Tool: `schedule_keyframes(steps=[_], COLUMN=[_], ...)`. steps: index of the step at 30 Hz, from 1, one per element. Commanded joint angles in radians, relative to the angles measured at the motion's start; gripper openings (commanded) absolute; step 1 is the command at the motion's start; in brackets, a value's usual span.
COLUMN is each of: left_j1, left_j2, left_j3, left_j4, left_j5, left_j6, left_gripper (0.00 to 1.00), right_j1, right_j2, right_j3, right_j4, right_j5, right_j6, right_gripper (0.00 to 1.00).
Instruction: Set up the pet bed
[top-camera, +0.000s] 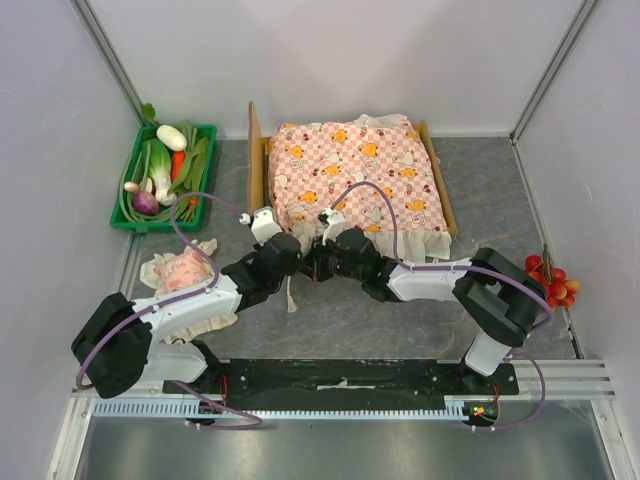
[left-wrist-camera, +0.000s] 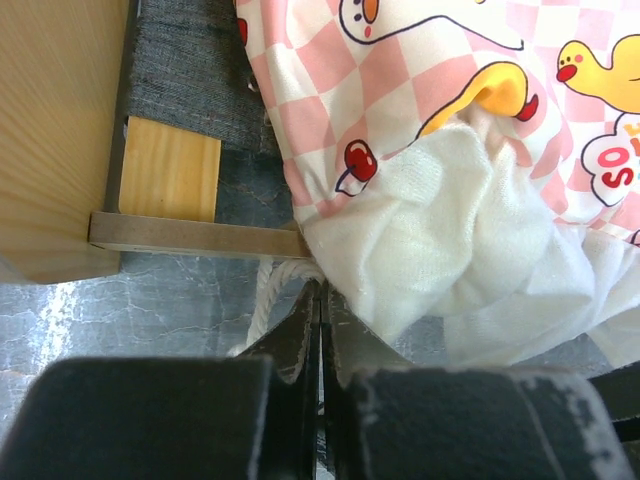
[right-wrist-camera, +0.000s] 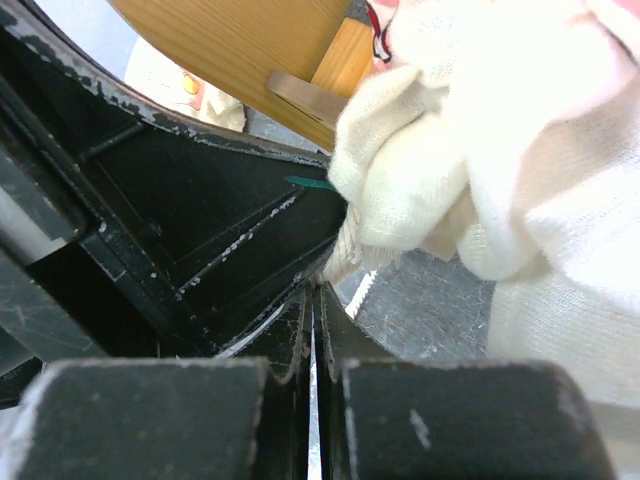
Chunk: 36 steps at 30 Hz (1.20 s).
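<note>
The pet bed (top-camera: 254, 160) is a light-wood frame with its headboard at the left, and a pink-checked frilled mattress (top-camera: 355, 170) lies on it. Both grippers meet at the mattress's near left corner. My left gripper (top-camera: 291, 246) is shut, its tips (left-wrist-camera: 320, 287) against the white frill (left-wrist-camera: 440, 250) and a white cord (left-wrist-camera: 262, 305), just off the frame's metal rail (left-wrist-camera: 200, 235). The grey fabric base (left-wrist-camera: 190, 60) shows beside the mattress. My right gripper (top-camera: 317, 250) is shut too, tips (right-wrist-camera: 316, 290) just under the bunched frill (right-wrist-camera: 420, 170) and cord end (right-wrist-camera: 340, 255); nothing shows between its jaws.
A small pink frilled pillow (top-camera: 185, 270) lies on the table at the left, by my left arm. A green tray (top-camera: 128, 205) of vegetables stands at the back left. A bunch of red fruit (top-camera: 552, 280) lies at the right edge. Walls close in three sides.
</note>
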Motion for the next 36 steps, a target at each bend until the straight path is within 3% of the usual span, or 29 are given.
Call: schedule_keyframes(steps=[1, 10, 16, 19, 26, 36], left_j1=[-0.034, -0.048, -0.055, -0.059, -0.059, -0.059], left_j2=[-0.004, -0.027, -0.009, 0.010, 0.016, 0.036], left_j3=[-0.025, -0.040, -0.044, -0.025, -0.019, 0.010], left_j4=[0.041, -0.025, 0.043, 0.044, 0.031, 0.024], left_j5=[0.115, 0.119, 0.159, 0.181, 0.172, 0.144], left_j6=[-0.033, -0.075, -0.056, -0.040, -0.029, -0.019], left_gripper=[0.02, 0.02, 0.02, 0.02, 0.02, 0.02], right_j1=[-0.007, -0.007, -0.007, -0.007, -0.007, -0.014], right_j2=[-0.039, -0.085, -0.089, -0.095, -0.168, -0.277], right_j3=[0.022, -0.035, -0.025, -0.028, -0.055, -0.136], right_j4=[0.119, 0.133, 0.135, 0.121, 0.034, -0.056], right_j5=[0.013, 0.061, 0.042, 0.053, 0.075, 0.131], right_j6=[0.016, 0.019, 0.019, 0.005, -0.092, -0.130], right_gripper=[0.00, 0.00, 0.01, 0.06, 0.36, 0.41])
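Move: The cord knot lies practically at both closed grippers: about 1 cm ahead and 1 cm to the right of the left hand, some 3 cm ahead and 1 cm to the left of the right. From the left hand, the sheet's gathered corner is about 5 cm ahead and 1 cm right, nearly level; the bed frame's near corner is 5 cm ahead, 4 cm left and 3 cm lower. From the right hand, that sheet corner lies about 7 cm ahead and 1 cm left. The right fingers let go of the cord, opening a little under halfway after first drawing it slightly right and down; the hand then backs off to the right, about 5 cm in all, and lifts clear. The left fingers keep their pinch at the knot and pull it back and to the right, some 3 cm each way and slightly down, away from the frame corner. ##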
